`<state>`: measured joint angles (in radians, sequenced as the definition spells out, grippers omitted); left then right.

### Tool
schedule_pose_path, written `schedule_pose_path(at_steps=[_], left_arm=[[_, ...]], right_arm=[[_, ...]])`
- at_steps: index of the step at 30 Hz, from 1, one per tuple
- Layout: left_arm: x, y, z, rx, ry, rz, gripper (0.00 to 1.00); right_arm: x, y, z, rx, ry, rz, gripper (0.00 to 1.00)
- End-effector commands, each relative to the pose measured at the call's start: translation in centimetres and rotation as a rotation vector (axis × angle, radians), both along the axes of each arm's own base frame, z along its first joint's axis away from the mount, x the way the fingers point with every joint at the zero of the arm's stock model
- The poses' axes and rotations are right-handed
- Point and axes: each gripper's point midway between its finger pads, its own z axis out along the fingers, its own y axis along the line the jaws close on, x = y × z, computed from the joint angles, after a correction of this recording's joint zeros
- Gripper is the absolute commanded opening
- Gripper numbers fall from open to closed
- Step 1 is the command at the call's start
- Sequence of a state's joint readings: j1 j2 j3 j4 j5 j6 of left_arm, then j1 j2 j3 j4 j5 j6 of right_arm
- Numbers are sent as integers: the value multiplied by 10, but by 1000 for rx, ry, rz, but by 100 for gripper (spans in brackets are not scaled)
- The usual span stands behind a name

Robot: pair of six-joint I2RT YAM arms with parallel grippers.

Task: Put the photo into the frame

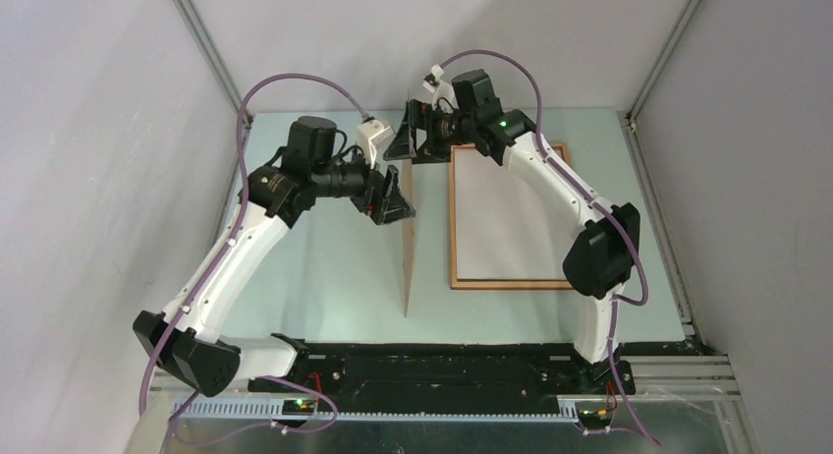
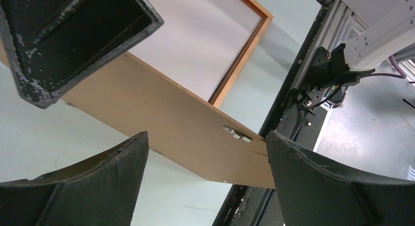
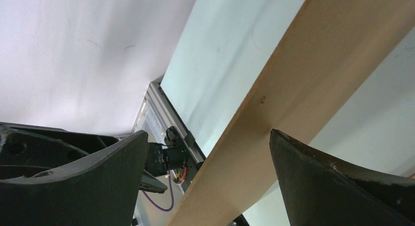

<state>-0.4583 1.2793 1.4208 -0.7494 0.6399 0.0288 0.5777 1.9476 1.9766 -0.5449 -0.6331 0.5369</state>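
The frame (image 1: 511, 283), thin orange-brown wood, lies flat on the right of the table. Inside it a plain white sheet (image 1: 506, 213) fills the opening; this is the photo, white back up. Both show again in the left wrist view, the frame (image 2: 242, 55) around the photo (image 2: 195, 40). A brown backing board (image 1: 407, 257) stands on edge just left of the frame. My left gripper (image 1: 399, 195) is open beside the board's left face (image 2: 171, 123). At the board's far end my right gripper (image 1: 413, 140) is open, and the board (image 3: 274, 118) passes between its spread fingers.
The black base rail (image 1: 442, 361) runs along the table's near edge. Grey enclosure walls stand on the left, right and back. Pale green tabletop (image 1: 324, 267) lies left of the board. One of my right gripper's fingers (image 2: 73, 35) fills the upper left of the left wrist view.
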Motion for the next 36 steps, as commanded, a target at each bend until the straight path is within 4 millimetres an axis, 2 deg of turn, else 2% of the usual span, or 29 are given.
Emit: schedule_pose_path(at_steps=[1, 8, 14, 19, 26, 36], left_arm=[[-8, 1, 9, -13, -64, -30, 94], [-4, 17, 9, 34, -128, 44, 95], [-3, 28, 5, 73, -165, 90, 96], [-3, 26, 0, 75, -149, 78, 96], [-1, 20, 5, 51, -125, 69, 96], [-2, 34, 2, 92, -179, 112, 96]], right_arm=[[-7, -11, 25, -23, -102, -40, 97], [-3, -29, 20, -126, -168, -108, 83], [0, -46, 13, -196, -203, -150, 79], [-3, -44, 5, -194, -186, -137, 79], [-3, -44, 2, -196, -183, -132, 79], [-6, -62, -13, -263, -191, -145, 63]])
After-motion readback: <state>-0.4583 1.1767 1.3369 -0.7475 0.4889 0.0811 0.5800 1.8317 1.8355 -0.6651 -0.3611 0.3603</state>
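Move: The brown backing board stands on its edge between the hands, its upper edge level with the right fingers. Its middle lies about 8 cm back of the right hand, 0 cm to the side and 14 cm below. From the left hand it is roughly 3 cm to the right, 4 cm ahead and 14 cm lower. The frame lies flat some 21 cm right of the right hand, 3 cm back and 28 cm below. Right hand, astride the board's top edge, pulls about 5 cm right towards the frame, then sinks, narrowing; left withdraws leftward. ##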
